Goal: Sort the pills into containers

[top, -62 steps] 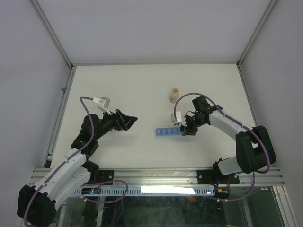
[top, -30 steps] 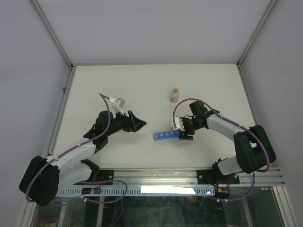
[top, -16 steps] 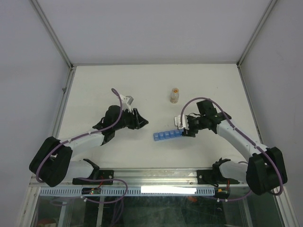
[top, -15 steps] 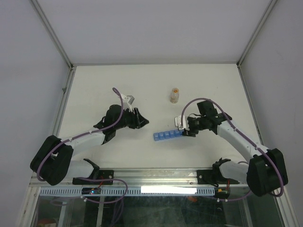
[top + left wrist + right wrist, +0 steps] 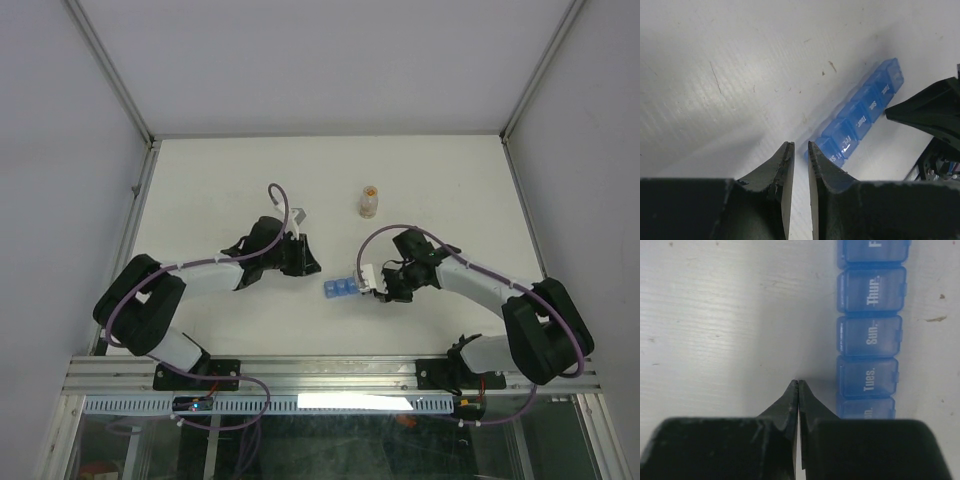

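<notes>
The containers [image 5: 340,287] are a blue strip of lidded day boxes lying mid-table, lids facing up. My left gripper [image 5: 311,268] hovers just off the strip's left end [image 5: 860,117], with its jaws [image 5: 800,145] drawn in to a thin slit with nothing between them. My right gripper [image 5: 378,290] is at the strip's right end and covers part of it. Its fingertips [image 5: 798,382] are pressed together on bare table beside the "Tues." box. The pills show only as orange-tan contents in a small clear bottle [image 5: 369,201], standing farther back.
The white table [image 5: 220,180] is walled by grey panels on three sides, with a metal rail [image 5: 330,375] along the near edge. The right gripper's black finger [image 5: 930,110] shows at the right of the left wrist view.
Both grippers have shut. The left arm reached right to the strip's left end. The right gripper shifted nearer, over the strip's right end.
</notes>
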Motion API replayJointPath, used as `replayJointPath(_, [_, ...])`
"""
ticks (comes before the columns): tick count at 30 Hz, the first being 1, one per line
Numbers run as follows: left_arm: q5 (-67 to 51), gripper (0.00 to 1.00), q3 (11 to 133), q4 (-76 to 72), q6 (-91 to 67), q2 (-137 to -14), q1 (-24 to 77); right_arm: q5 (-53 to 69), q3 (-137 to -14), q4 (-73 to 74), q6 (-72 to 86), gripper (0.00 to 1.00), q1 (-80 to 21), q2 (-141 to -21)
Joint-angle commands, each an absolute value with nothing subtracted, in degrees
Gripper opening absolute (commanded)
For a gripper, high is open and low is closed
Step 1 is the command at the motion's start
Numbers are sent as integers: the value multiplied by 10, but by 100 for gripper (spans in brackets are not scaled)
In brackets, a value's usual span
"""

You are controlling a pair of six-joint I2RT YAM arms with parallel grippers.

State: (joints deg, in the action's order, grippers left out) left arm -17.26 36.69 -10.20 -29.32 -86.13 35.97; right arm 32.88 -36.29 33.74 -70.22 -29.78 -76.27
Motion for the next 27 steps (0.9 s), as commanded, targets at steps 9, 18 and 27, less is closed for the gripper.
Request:
replayJointPath(9, [-214, 18, 398, -91, -278, -904, 370, 279, -499, 226, -604, 1, -311, -870])
replayJointPath(18, [-199, 18, 346, -122, -297, -845, 385, 323, -605, 231, -517, 5, -336, -964])
replayJointPath(27, [-150, 28, 256, -185, -305, -664, 385, 415, -579, 256, -387, 41, -330, -893])
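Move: The blue pill organizer lies crosswise just in front of the right hand's closed fingers: its middle is some 4 cm ahead, 6 cm to the left and 1 cm below, with the tips behind its right end. The pill bottle stands about 27 cm ahead and 2 cm left of that hand. From the left hand, the organizer's middle lies roughly 10 cm to the right, 2 cm back and 3 cm below. With its closed fingertips the right hand pushes the organizer's right end forward and around to the left, sweeping about 10 cm forward and 9 cm left, then easing back a little as the fingers part about a third over the organizer. The left hand, nearly shut, dips 2.5 cm, draws back some 4 cm and rises. ##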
